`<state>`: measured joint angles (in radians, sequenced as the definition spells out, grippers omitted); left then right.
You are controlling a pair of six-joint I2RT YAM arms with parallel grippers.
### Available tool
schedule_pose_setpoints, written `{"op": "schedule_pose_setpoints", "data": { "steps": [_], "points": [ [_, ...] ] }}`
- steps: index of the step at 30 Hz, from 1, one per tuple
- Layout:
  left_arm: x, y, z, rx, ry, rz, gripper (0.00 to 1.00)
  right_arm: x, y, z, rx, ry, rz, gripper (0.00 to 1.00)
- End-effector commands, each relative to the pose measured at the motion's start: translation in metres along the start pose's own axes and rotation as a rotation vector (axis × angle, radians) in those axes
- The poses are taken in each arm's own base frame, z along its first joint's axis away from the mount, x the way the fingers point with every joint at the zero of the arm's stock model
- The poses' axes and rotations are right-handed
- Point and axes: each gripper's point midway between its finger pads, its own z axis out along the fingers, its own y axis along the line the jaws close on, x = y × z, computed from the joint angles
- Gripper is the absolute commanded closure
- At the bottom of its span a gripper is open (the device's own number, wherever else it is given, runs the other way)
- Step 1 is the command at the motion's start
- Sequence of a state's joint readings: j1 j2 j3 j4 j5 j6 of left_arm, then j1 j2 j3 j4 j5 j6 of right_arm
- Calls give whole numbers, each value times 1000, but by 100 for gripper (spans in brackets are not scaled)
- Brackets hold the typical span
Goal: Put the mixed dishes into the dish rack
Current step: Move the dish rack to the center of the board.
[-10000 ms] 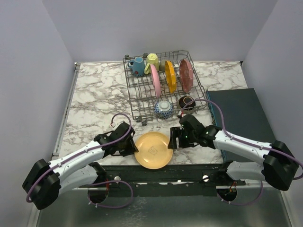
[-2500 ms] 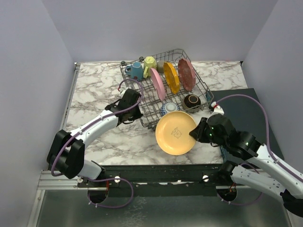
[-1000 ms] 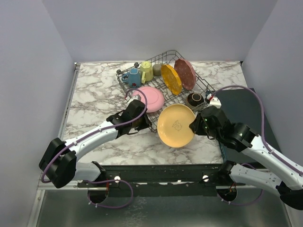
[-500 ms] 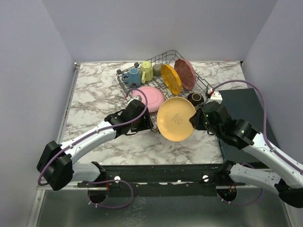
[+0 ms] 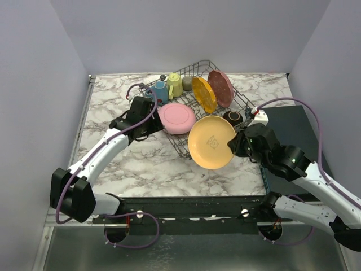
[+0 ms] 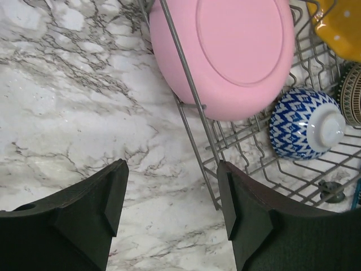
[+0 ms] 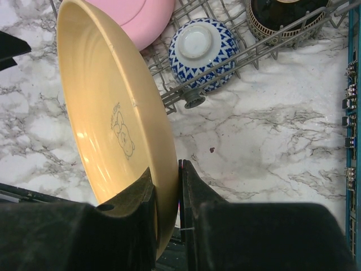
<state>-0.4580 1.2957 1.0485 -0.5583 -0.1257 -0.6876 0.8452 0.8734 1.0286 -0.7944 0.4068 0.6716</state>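
Note:
The dish rack sits skewed on the marble, its side wire showing in the left wrist view. Inside, the pink plate has tipped over against the wires. The blue-white bowl and the dark brown bowl lie beside it. Farther back stand the orange-yellow plate, the dark red plate and three mugs. My left gripper hangs open and empty just left of the rack. My right gripper is shut on the rim of a pale yellow plate, held on edge at the rack's near corner.
A dark flat box lies right of the rack, under my right arm; its teal edge shows in the right wrist view. Bare marble table stretches left of the rack. Grey walls close in the table.
My left gripper has opened, let go of the rack's near edge and drawn back up-left along its side. The yellow plate has been lifted off the table by my right gripper.

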Motion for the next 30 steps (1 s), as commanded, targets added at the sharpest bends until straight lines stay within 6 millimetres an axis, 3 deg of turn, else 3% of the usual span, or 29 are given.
{"op": "schedule_pose_setpoints", "data": {
  "steps": [1,7,16,28,30],
  "points": [
    [-17,0,12,-6,15,30,29,-6,1,-2,-11,-42,23,100],
    [-30,3,41,-38,46,16,31,-2,1,-4,-27,-37,30,100],
    [-47,-2,76,-57,67,9,43,6,-5,-9,-36,-32,45,100],
    [-45,2,103,-72,114,9,69,13,-8,-13,-47,-16,57,100],
    [-44,3,104,-75,120,12,78,13,-8,-13,-51,-15,58,100]
  ]
}}
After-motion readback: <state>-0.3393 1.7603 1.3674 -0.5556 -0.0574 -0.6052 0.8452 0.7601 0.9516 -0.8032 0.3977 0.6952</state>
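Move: The dish rack's left rim, where the left fingers will close, is about 9 cm straight ahead of the left hand and 6 cm below it. The pink plate lying inside the rack is some 10 cm ahead, 7 cm right and 10 cm lower; the blue mug is roughly 19 cm straight ahead, and the patterned bowl 6 cm ahead and 18 cm right. From the right hand the rim is about 20 cm ahead, 25 cm left and 14 cm lower. The dish rack's left rim, beside the pink plate, is what the left hand goes for: it reaches forward roughly 9 cm and sinks about 5 cm, its fingers tipping slightly more downward. The open fingers close to less than half their gap, bringing the rim rail between the tips just as the forward reach ends. The right hand keeps its hold on the light orange plate, easing a couple of centimetres back and right. ##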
